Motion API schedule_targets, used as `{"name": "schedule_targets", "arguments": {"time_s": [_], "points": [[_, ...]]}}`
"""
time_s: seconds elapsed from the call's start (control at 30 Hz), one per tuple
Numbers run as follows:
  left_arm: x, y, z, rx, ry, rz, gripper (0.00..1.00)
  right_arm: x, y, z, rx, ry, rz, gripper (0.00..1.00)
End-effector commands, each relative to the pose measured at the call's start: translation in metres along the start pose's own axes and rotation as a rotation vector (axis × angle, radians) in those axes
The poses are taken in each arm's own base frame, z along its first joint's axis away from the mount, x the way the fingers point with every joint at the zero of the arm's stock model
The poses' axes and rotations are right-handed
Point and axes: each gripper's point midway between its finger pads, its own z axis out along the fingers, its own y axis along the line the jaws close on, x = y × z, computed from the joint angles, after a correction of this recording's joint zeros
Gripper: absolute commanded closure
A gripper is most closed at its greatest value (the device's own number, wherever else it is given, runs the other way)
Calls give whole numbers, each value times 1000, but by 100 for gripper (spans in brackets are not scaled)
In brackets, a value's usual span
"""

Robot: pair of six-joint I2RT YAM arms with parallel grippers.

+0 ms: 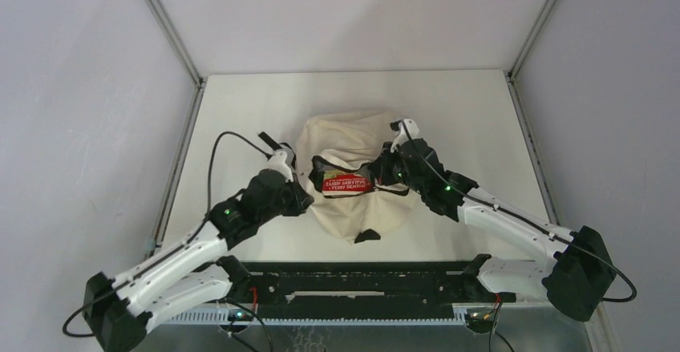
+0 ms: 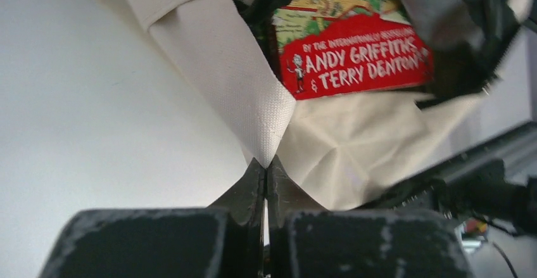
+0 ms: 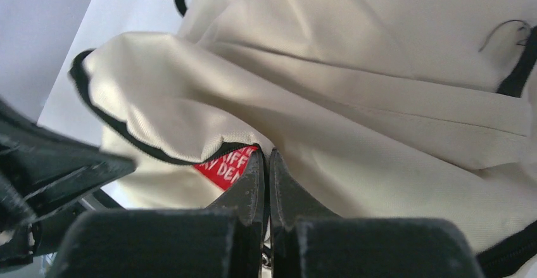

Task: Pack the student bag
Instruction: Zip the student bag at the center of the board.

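The student bag (image 1: 353, 139), cream canvas with black zip edging, lies mid-table with its mouth facing the arms. A red-covered book (image 1: 345, 182) sits in the opening; its cover (image 2: 361, 63) reads Andy Griffiths and Terry Denton. My left gripper (image 1: 305, 192) is at the mouth's left side, shut on a pointed fold of the bag's canvas (image 2: 253, 101). My right gripper (image 1: 377, 177) is at the mouth's right side, shut on the bag's rim, with a corner of the book (image 3: 225, 167) showing just left of its fingertips (image 3: 256, 170).
A black strap end (image 1: 269, 141) pokes out at the bag's left and a flat black patch (image 1: 367, 236) lies at its near edge. The black mounting rail (image 1: 361, 284) runs along the table's front. Metal frame posts (image 1: 180, 167) and white walls bound the sides.
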Motion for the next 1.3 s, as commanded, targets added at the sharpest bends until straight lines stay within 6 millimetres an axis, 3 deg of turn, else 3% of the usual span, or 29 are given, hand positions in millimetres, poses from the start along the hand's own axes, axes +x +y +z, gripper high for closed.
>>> {"name": "schedule_targets", "arguments": {"time_s": [0.0,0.13,0.27,0.43,0.57,0.73,0.97,1.27], "points": [[-18,-36,-29,286,-145,145,100,-21,-1,2,-14,-57,61,100],[-21,-32,-36,345,-264,123,100,-18,-2,4,-19,-38,89,98],[-27,-35,-43,408,-349,74,100,-21,13,-4,-97,-19,59,66],[-25,-34,-42,415,-356,77,100,-18,42,-36,-224,-16,-74,39],[-29,-40,-45,449,-380,77,100,-4,57,-63,-257,-17,-257,37],[-27,-46,-49,514,-412,117,100,21,84,-81,-385,29,-355,38],[-37,-43,-71,586,-571,96,100,58,106,-77,-537,175,-375,43],[-41,-36,-71,563,-607,69,100,85,93,-48,-455,295,-375,40]]}}
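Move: The student bag's near flap, below the gaping zip, lies some 9 cm back, 5 cm left and 8 cm below the right hand, which still pinches the right end of the zip edge. The red book in the opening is level in reach and about 8 cm to that hand's left, 5 cm below; the flap's black patch is roughly 15 cm back, 2 cm left and 12 cm down. From the left hand, which keeps the bag's left edge, the flap lies about 4 cm back, 12 cm right and 4 cm lower, the book 5 cm ahead, 10 cm right and 4 cm lower. The zip edge is let go by the right fingers, which open a bit over halfway; that hand then draws back about 12 cm and 5 cm left towards the near flap, rising before it sinks again, turning some 35 degrees counter-clockwise and ending open around the drooping zip edge. The bag's left edge stays pinched as the left hand pulls about 3 cm back and slightly up, its fingertips tilting upward. ##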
